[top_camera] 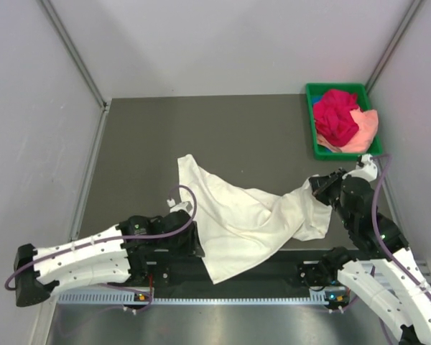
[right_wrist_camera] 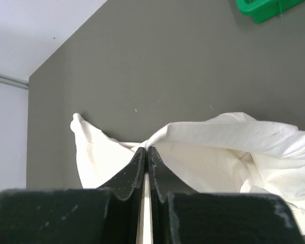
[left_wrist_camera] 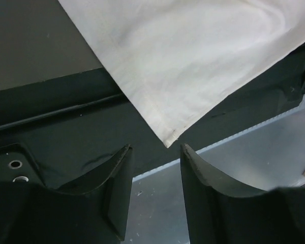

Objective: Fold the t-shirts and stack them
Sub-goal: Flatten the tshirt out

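Note:
The cream-white t-shirt (top_camera: 237, 212) lies crumpled and partly spread across the dark table. My right gripper (top_camera: 318, 188) is shut on its right end, and a strip of cream cloth (right_wrist_camera: 244, 152) shows between the closed fingers (right_wrist_camera: 147, 150). My left gripper (top_camera: 192, 243) sits at the shirt's near left edge. It is open (left_wrist_camera: 155, 150) with nothing between its fingers, and a corner of the shirt (left_wrist_camera: 169, 142) lies just beyond its fingertips. The magenta-red t-shirt (top_camera: 336, 115) and the peach-pink t-shirt (top_camera: 365, 129) are bunched in the green tray (top_camera: 312, 136).
The green tray (right_wrist_camera: 264, 7) stands at the back right near the wall. Grey walls close in the table on the left, back and right. A metal rail (top_camera: 201, 296) runs along the near edge between the arm bases.

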`<state>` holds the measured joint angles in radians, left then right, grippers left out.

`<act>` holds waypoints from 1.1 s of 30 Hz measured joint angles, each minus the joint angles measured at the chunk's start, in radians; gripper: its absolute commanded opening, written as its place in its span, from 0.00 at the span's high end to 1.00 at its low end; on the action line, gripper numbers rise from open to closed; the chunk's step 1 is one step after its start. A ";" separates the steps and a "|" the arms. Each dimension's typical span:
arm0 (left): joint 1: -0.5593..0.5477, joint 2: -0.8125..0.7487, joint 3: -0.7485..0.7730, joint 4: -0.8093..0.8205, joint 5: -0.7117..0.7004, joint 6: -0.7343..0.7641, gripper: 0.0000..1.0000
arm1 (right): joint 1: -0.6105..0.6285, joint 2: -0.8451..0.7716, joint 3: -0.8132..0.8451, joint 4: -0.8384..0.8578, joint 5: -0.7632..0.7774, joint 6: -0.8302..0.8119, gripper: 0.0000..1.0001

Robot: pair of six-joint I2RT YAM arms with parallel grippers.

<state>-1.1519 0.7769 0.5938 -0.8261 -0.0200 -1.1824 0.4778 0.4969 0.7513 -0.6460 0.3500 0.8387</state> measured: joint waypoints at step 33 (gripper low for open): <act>0.420 0.886 0.467 0.155 -0.172 0.327 0.51 | 0.000 0.055 -0.132 0.179 0.014 -0.073 1.00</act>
<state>-0.7315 1.6630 1.0611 -0.6708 -0.1921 -0.8551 0.4778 0.5514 0.6193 -0.4671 0.3645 0.7658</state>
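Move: The stretch of t-shirt that the empty left hand heads for, its upper-left panel, lies about 20 cm ahead, 2 cm to the right and some 8 cm below. The shirt's near corner is roughly 7 cm back and 5 cm right of that hand, its far-left corner about 34 cm ahead and 3 cm left. From the right hand, holding the raised right part, that panel is some 31 cm left, 2 cm ahead and 21 cm lower; the green bin stands 27 cm ahead and 12 cm right. The half-open left hand first dips about 4 cm and eases back slightly near the shirt's near edge, then sweeps forward some 22 cm over the cloth to its upper-left panel, sinking again at the end while the wrist rolls about 25 degrees until the fingers point nearly straight down, close over the cloth, with contact unsettled. The right hand keeps the shirt's right part pinched in shut fingers, nearly still at first, then lowers it about 3 cm and pushes it a little forward. ##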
